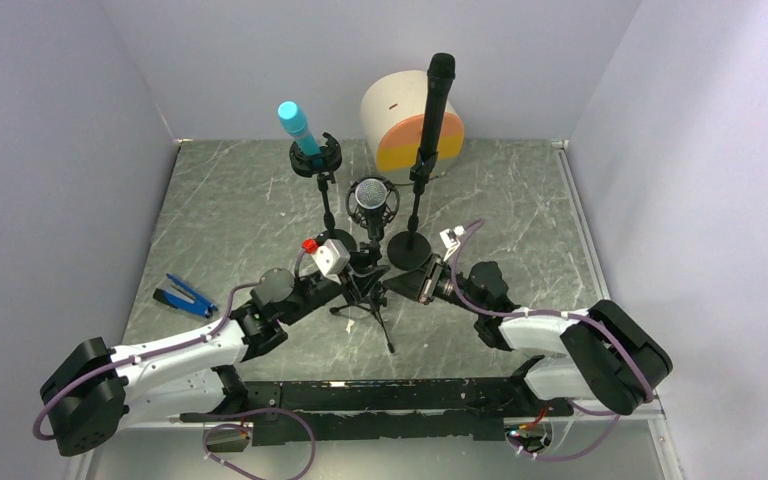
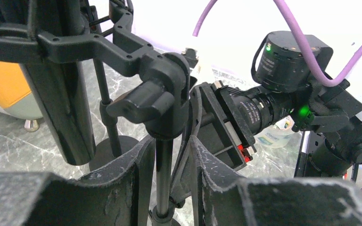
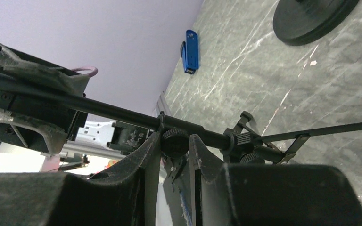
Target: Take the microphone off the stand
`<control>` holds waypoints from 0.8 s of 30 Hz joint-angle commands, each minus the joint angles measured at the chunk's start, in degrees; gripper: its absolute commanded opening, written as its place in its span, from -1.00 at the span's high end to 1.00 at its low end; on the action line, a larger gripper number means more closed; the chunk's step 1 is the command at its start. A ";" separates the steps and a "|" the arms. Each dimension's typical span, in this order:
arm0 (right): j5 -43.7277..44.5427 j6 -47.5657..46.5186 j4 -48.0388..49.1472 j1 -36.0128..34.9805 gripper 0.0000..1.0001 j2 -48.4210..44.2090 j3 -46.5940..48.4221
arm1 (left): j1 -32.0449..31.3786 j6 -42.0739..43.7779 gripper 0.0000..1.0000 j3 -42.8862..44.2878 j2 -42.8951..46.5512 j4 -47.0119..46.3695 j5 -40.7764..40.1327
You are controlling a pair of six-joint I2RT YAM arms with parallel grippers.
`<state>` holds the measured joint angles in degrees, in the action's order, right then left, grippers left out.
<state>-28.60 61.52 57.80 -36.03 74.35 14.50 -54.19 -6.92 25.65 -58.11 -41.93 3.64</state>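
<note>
A silver-mesh microphone (image 1: 371,195) sits in a black shock mount on a tripod stand (image 1: 372,300) at mid-table. In the left wrist view its dark body (image 2: 66,103) hangs left of the mount's tilt knob (image 2: 143,101). My left gripper (image 1: 362,270) is at the stand's metal pole (image 2: 164,174). Its jaws stand narrowly apart around the pole, with a gap on the right side. My right gripper (image 1: 412,283) reaches in from the right. In the right wrist view it (image 3: 175,143) is shut on a small ribbed knob (image 3: 175,141) on the stand's tube.
A blue microphone (image 1: 296,125) stands in a second stand at the back left. A black microphone (image 1: 437,95) stands on a round-base stand (image 1: 409,250) just right of the tripod. A white and orange cylinder (image 1: 400,125) is behind. A blue tool (image 1: 185,296) lies at left.
</note>
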 commanded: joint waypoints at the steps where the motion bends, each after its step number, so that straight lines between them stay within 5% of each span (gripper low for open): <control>1: 6.93 -4.58 10.51 -2.64 0.81 0.55 -2.49 | 0.01 -0.95 0.24 2.41 2.36 2.11 -1.69; 9: 20.19 -12.33 12.88 -10.87 0.82 0.27 -4.80 | -0.02 -0.16 0.34 4.19 3.13 4.85 -2.07; 17: 25.25 -25.49 18.43 -14.71 0.79 0.08 -7.85 | -0.03 1.07 0.93 5.89 2.07 6.53 1.97; 19: 25.61 -28.62 19.14 -15.24 0.78 0.27 -8.33 | 0.01 0.88 0.95 5.83 2.04 6.99 2.52; 24: 24.34 -36.68 8.14 -15.82 0.62 -2.98 -5.35 | -0.03 0.68 0.95 5.08 2.24 7.13 2.67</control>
<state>-5.10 35.51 73.56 -51.44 73.89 7.25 -54.13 -5.28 28.67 -56.16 -34.17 4.69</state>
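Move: The left hand has the tripod stand's pole between its parted fingers, about 1 cm ahead and 1 cm to the right. The microphone sits in its mount some 10 cm higher than this hand and 6 cm ahead, about level sideways. The clamp knob is roughly 10 cm below the left hand, about 1 cm ahead and 2 cm right; the right hand already holds that knob at its fingertips. The left fingers shut on the pole just under the mount's joint and pinch it, the hand staying within about a centimetre of its place. The right hand keeps its pinch on the clamp knob and goes on rolling it, nearly 30 degrees counter-clockwise seen along its fingers towards the pole, while easing back about 1.5 cm. ##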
